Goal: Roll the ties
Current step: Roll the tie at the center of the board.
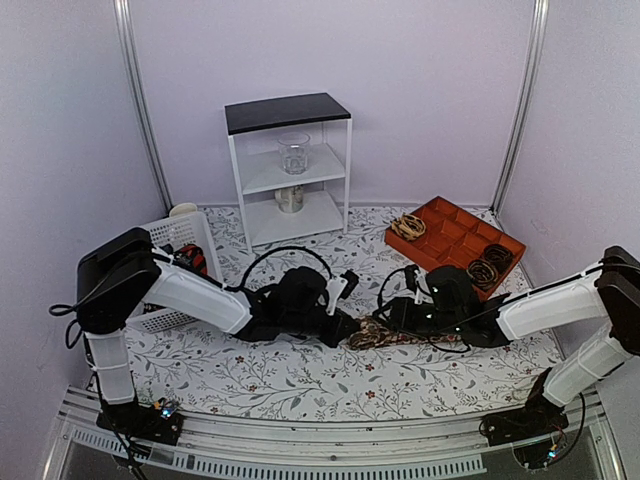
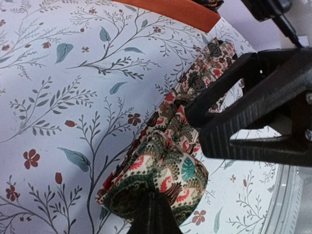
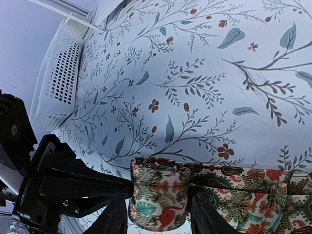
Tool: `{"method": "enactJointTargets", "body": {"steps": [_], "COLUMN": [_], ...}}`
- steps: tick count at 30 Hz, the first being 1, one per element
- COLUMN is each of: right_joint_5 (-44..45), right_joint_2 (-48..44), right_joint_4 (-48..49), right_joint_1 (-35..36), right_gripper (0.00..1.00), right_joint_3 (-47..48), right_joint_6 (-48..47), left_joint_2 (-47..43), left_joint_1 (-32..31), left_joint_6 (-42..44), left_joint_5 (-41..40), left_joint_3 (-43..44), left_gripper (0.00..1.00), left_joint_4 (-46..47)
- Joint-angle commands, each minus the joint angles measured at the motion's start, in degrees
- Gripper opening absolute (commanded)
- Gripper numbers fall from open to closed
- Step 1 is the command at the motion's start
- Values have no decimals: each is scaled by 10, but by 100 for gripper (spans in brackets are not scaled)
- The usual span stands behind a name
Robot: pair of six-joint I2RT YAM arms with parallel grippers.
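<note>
A tie (image 1: 378,335) with a red, green and cream pattern lies bunched on the floral tablecloth between the two arms. In the left wrist view its rolled end (image 2: 163,170) is pinched by my left gripper (image 2: 153,204), which is shut on it. The right wrist view shows the same roll (image 3: 158,195) standing between the fingers of my right gripper (image 3: 158,219). These are open, one on each side of the roll. The rest of the tie (image 3: 253,190) trails to the right. My left gripper (image 1: 340,328) and right gripper (image 1: 388,322) almost meet.
An orange divided tray (image 1: 455,235) holding coiled items sits at the back right. A white basket (image 1: 175,270) stands on the left. At the back, a white shelf (image 1: 290,165) carries a glass jar (image 1: 294,153) and a can (image 1: 290,198).
</note>
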Motion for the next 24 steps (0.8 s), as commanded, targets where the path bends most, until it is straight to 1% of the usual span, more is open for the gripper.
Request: {"method": "enactJointTargets", "body": {"steps": [1, 6, 12, 14, 17, 21, 24], "right_joint_5": [-25, -30, -26, -29, -45, -60, -63], "right_joint_2": [-11, 22, 59, 76, 92, 112, 139], "right_joint_4": [-5, -18, -15, -13, 0, 16, 17], "right_joint_1": [-4, -4, -5, -5, -4, 1, 20], "right_gripper": [47, 46, 32, 29, 23, 20, 19], "right_joint_3": [-1, 12, 21, 24, 23, 34, 55], "right_joint_6": [2, 2, -4, -7, -4, 7, 18], "left_joint_2": [33, 49, 37, 25, -15, -64, -102], "left_joint_1": [-11, -12, -12, -12, -8, 1, 11], "left_joint_6": [18, 20, 15, 12, 9, -3, -24], "left_joint_5": [13, 18, 11, 1, -30, -92, -114], "left_joint_3": [29, 42, 33, 22, 10, -28, -76], "left_gripper": [0, 0, 0, 0, 0, 0, 0], "left_joint_4": [-8, -7, 4, 10, -14, -57, -67]}}
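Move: The tie's rolled end lies just by the closed left fingertips, about 2 cm to their right and 1 cm lower. From the open right gripper the same roll is some 3 cm left, 1 cm back and 4 cm below. The tie's flat tail has its middle about 9 cm right of the right hand, 2 cm back and 6 cm below. The red tray's middle is roughly 18 cm ahead of that hand, 14 cm right and 4 cm below. Lower the right gripper about 4 cm onto the rolled end, tipping it slightly more downward and closing its fingers on the cloth, then ease it left about a centimetre. Meanwhile nudge the shut left fingertips right and down against the roll, a bit over 1 cm each way, hold briefly, then draw them off left and up, nearly 4 cm back leftward. ##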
